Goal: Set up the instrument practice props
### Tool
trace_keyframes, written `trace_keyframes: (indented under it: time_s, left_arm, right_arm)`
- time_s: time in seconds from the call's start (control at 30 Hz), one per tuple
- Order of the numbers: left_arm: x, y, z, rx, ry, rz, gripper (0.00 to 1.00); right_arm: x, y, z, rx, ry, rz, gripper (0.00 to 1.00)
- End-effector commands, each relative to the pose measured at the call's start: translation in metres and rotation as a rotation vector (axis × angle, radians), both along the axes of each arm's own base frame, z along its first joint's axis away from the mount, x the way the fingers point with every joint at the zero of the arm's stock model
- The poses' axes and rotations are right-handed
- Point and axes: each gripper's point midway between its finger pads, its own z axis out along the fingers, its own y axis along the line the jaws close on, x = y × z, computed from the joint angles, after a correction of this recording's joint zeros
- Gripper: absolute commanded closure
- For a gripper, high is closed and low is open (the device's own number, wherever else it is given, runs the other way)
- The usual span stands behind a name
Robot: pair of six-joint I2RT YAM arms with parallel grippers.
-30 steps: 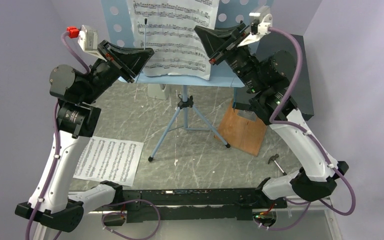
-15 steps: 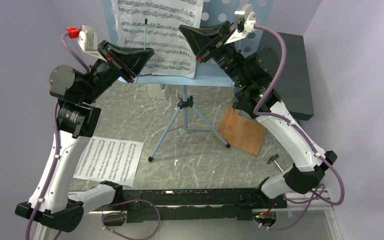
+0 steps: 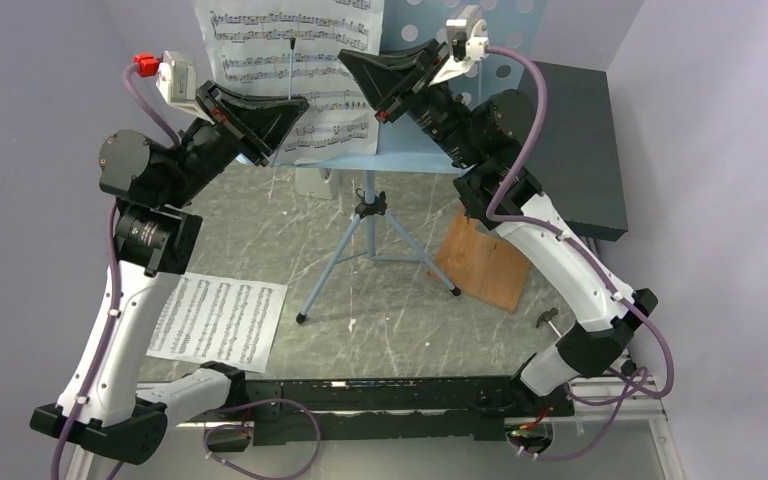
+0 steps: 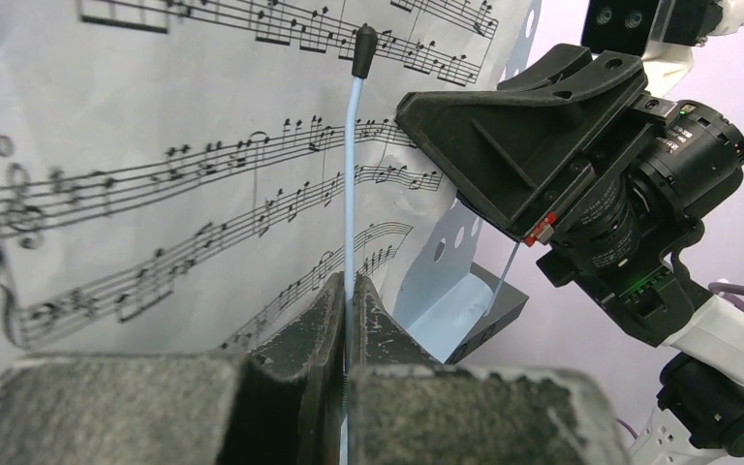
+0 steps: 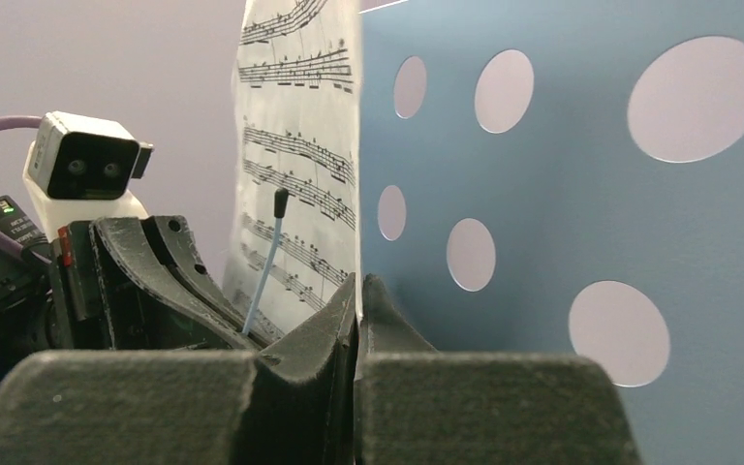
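Note:
The light blue perforated music stand (image 3: pixel 422 150) stands on its tripod at the back middle of the table. A white sheet-music page (image 3: pixel 260 45) leans upright against its panel (image 5: pixel 542 194). My right gripper (image 3: pixel 372 90) (image 5: pixel 358 291) is shut on that page's right edge (image 5: pixel 300 145). My left gripper (image 3: pixel 282 125) (image 4: pixel 349 291) is shut on the stand's thin blue page-holder wire (image 4: pixel 352 174), which rises in front of the page. A second printed page (image 3: pixel 218 318) lies flat at the near left. The small grey-white metronome (image 3: pixel 315 182) sits under the stand's ledge, mostly hidden.
A wooden board (image 3: pixel 485 265) lies flat at the right with a big dark box (image 3: pixel 575 150) behind it. A small hammer (image 3: pixel 548 318) lies near the right arm's base. Purple walls close in on both sides.
My right gripper has slid to the left along the stand, carrying the sheet-music page with it. The left gripper has stayed in place on the wire.

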Motion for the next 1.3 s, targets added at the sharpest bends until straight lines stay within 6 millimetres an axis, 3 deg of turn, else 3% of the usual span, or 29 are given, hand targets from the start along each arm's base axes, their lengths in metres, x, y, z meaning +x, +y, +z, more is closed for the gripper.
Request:
trace_keyframes:
  time_s: [0.0, 0.07, 0.13, 0.2, 0.4, 0.53, 0.7, 0.87, 1.03, 1.13, 1.27]
  left_arm:
    - [-0.027, 0.002, 0.02, -0.013, -0.09, -0.04, 0.99]
    - [-0.025, 0.004, 0.017, -0.023, -0.065, -0.025, 0.82]
    - [-0.026, 0.007, 0.016, -0.039, -0.049, -0.01, 0.58]
    - [-0.028, 0.01, 0.015, -0.047, -0.035, 0.001, 0.44]
    - [-0.046, 0.021, 0.016, -0.044, -0.003, 0.029, 0.07]
    - [-0.062, 0.035, 0.01, -0.033, 0.028, 0.088, 0.02]
    - [-0.077, 0.061, -0.029, -0.005, 0.156, 0.207, 0.02]
    - [-0.097, 0.077, -0.099, 0.033, 0.384, 0.261, 0.02]
    - [-0.113, 0.095, -0.197, 0.011, 0.733, 0.356, 0.04]
    - [-0.109, 0.092, -0.257, -0.005, 0.944, 0.377, 0.04]
    - [-0.102, 0.106, -0.329, -0.001, 1.286, 0.57, 0.01]
  right_arm:
    - [-0.014, -0.008, 0.023, 0.039, -0.066, -0.002, 1.0]
    - [-0.012, -0.008, 0.023, 0.037, -0.057, -0.008, 1.0]
    - [-0.01, -0.011, 0.024, 0.04, -0.041, -0.025, 0.9]
    - [-0.008, -0.017, 0.025, 0.047, -0.021, -0.052, 0.74]
    - [-0.019, -0.038, 0.03, 0.046, 0.014, -0.086, 0.56]
    - [-0.036, -0.057, 0.026, 0.009, 0.032, -0.1, 0.45]
    - [-0.054, -0.073, -0.007, -0.09, 0.077, -0.108, 0.35]
    - [-0.087, -0.055, -0.078, -0.233, 0.082, 0.05, 0.32]
    - [-0.12, -0.045, -0.139, -0.305, 0.136, 0.126, 0.29]
    - [-0.139, -0.025, -0.167, -0.33, 0.192, 0.193, 0.29]
    - [-0.156, -0.007, -0.206, -0.403, 0.282, 0.238, 0.3]
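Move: Both hands are shut on the music stand's load: the left pinches the left retaining wire, whose middle is right at its fingers, and the right holds the music sheet by its right edge. The sheet's middle is about 6 cm left of the right hand, 2 cm farther out and level with it. The right wire stands some 13 cm right of that hand, 4 cm lower and level with it fore and aft; the tray's middle is roughly 11 cm below it, 1 cm right, no farther out. Open the left gripper wide to free the wire, ease it straight back about 5 cm, then draw it back and left and swing it steeply down some 25 cm, tipping the fingers down about 50 degrees. Open the right gripper too, let go of the sheet's edge, and back off some 14 cm, first rightwards, then curving left again as it sinks 20 cm and its left side dips. ##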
